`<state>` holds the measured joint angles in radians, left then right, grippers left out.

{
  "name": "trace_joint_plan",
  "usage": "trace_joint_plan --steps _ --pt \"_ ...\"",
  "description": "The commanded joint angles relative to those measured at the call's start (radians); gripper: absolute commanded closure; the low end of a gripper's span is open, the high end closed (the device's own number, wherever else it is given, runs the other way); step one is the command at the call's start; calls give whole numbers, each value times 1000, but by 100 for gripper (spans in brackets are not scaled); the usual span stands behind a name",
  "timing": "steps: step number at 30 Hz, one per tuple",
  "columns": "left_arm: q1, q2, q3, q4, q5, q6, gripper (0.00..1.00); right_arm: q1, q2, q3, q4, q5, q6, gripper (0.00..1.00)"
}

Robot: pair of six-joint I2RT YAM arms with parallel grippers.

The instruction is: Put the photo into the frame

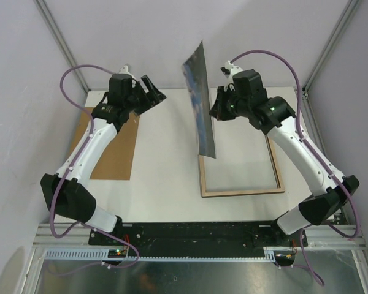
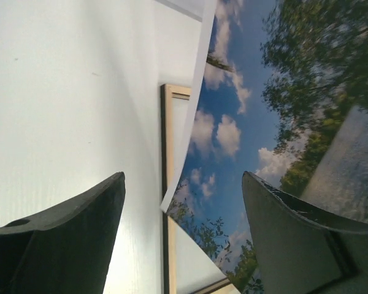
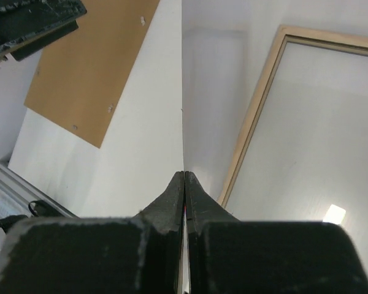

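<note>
The photo (image 1: 200, 101) stands on edge above the table, its lower corner down by the left rail of the frame (image 1: 240, 192). My right gripper (image 3: 184, 174) is shut on the photo's edge, and in its wrist view the sheet shows only as a thin line. The frame lies flat at the right with its pale wood side up. My left gripper (image 1: 149, 92) hangs open to the left of the photo, apart from it. In the left wrist view the printed sky and trees of the photo (image 2: 245, 122) fill the right side beyond the open gripper (image 2: 183, 177).
A brown cardboard board (image 1: 113, 147) lies flat on the white table at the left, under my left arm. Grey walls and metal posts close in the back and sides. The frame's wooden rail (image 2: 167, 135) shows behind the photo's edge.
</note>
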<state>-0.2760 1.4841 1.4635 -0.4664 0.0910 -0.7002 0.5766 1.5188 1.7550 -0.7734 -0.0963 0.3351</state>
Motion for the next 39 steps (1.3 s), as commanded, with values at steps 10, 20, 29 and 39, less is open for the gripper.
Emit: trace_joint_plan --steps 10,20,29,39 --pt "-111 32 117 44 106 -53 17 80 54 245 -325 319 -108 100" --pt "-117 56 103 62 126 -70 16 -6 -9 354 -492 349 -161 100" --pt "-115 77 87 64 133 -70 16 -7 -34 419 -558 427 -166 100" --pt "-50 37 -24 64 136 -70 15 247 259 516 -647 636 -120 100"
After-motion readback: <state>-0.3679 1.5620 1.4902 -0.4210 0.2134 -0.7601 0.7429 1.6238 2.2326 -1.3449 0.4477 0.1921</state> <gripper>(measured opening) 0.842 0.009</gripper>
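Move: The right hand holds the hanging photo by an edge. The frame's middle is about 10 cm to its right, 2 cm ahead and 32 cm below; the brown board lies some 44 cm left, 6 cm ahead and 33 cm below. From the empty left hand, the photo's middle is roughly 20 cm right, 5 cm back and 5 cm lower, the frame's 35 cm right, 6 cm back and 28 cm lower. Right hand carries the photo 12 cm right over the frame, then 5 left; open left hand trails 7 right. ##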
